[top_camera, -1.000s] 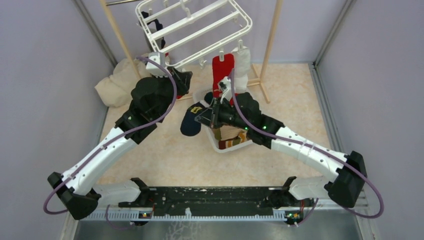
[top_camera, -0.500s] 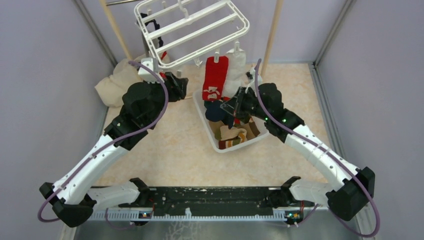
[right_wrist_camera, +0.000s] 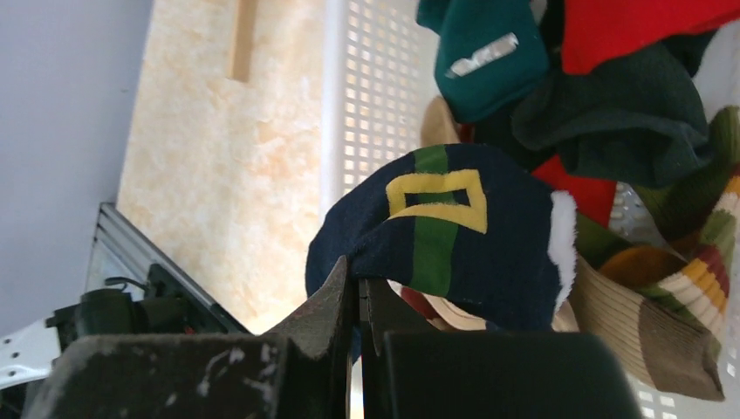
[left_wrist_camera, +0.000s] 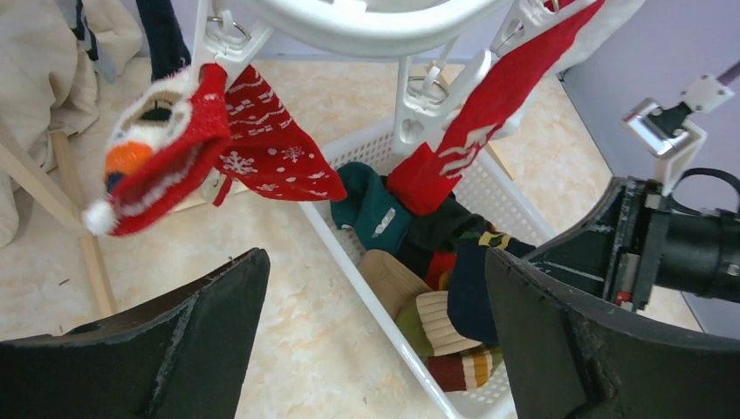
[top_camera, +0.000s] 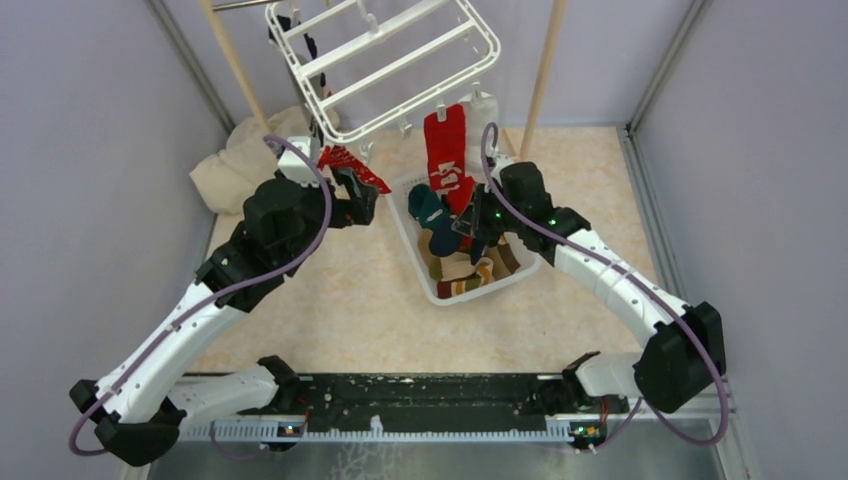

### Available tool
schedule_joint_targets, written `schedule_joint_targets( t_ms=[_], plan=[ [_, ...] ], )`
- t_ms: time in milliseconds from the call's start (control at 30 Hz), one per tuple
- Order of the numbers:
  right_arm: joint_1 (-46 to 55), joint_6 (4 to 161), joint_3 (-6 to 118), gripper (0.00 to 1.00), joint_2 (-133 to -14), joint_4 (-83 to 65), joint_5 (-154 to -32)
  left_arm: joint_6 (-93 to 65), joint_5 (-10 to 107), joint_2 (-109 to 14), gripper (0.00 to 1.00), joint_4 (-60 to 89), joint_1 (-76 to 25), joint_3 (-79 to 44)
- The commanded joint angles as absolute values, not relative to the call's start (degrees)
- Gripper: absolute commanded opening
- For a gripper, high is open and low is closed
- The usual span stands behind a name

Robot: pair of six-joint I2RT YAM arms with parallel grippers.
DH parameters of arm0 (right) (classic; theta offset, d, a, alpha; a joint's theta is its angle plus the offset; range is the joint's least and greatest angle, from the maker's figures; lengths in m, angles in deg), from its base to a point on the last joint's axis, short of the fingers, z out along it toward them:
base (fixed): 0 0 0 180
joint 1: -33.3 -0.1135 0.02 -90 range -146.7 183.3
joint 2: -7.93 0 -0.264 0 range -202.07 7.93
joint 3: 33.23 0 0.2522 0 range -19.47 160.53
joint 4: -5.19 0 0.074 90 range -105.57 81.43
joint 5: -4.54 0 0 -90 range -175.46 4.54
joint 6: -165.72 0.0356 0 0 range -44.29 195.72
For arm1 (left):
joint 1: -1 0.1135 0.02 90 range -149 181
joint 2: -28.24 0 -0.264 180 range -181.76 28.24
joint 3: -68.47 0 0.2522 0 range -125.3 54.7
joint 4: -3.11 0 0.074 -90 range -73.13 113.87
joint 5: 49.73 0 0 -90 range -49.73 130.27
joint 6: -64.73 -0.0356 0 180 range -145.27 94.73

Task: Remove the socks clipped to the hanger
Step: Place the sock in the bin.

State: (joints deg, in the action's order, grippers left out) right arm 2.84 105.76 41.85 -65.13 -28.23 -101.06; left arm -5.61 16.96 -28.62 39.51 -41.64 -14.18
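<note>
The white hanger hangs tilted at the back, its rim close above my left wrist. From its clips hang a long red sock, a white sock, dark socks, and a red snowflake sock beside a red face-patterned one. My left gripper is wide open just below the snowflake sock, holding nothing. My right gripper is shut on a navy sock with a green stripe and yellow buckle, over the basket.
The white slatted basket holds several loose socks, among them a teal one. Wooden poles carry the hanger. A cream cloth bundle lies at the back left. Grey walls close in on both sides.
My left gripper has opened wide, and the red snowflake sock now dangles free by it. My right gripper carried the navy sock rightward from beside the basket to over it.
</note>
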Motion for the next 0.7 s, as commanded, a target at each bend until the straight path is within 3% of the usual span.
schedule_joint_targets(
  t_ms=[0,133,433,667],
  plan=[
    [3.2,103.1,43.0,0.02,-66.5,-29.7,-98.0,-4.7,19.1,-26.5,0.99,42.5,-41.6,-13.4],
    [3.2,104.0,37.4,0.15,-67.6,-27.5,-99.0,-4.0,19.9,-25.7,0.99,43.5,-41.6,-13.3],
    [3.2,104.0,28.9,0.6,-66.2,-24.8,-99.9,-3.2,24.0,-25.4,0.99,44.6,-41.7,-12.5],
    [3.1,100.7,33.0,0.69,-62.3,-29.8,-100.3,-3.3,25.7,-25.3,0.99,49.6,-41.7,-14.0]
  ],
)
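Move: The bin's middle is about 17 cm below the right hand and some 3 cm ahead, neither left nor right; the closed fingers already hold the navy sock over it. In the bin, the teal sock lies some 9 cm ahead and 7 cm left of this hand. A hanging red sock is roughly 12 cm ahead and 4 cm left, its middle about 7 cm higher. From the left hand the bin's middle is about 4 cm ahead, 17 cm right and 32 cm down. Down into the bin goes the right hand, about 11 cm, soon also easing some 4 cm back and 3 cm to its right while the fingers tip roughly 15 degrees further down. Early in the descent its fingers start parting from shut to about two-thirds open, letting go of the navy sock. The empty, wide-open left hand eases about 3.5 cm back and down beneath the hanger. ##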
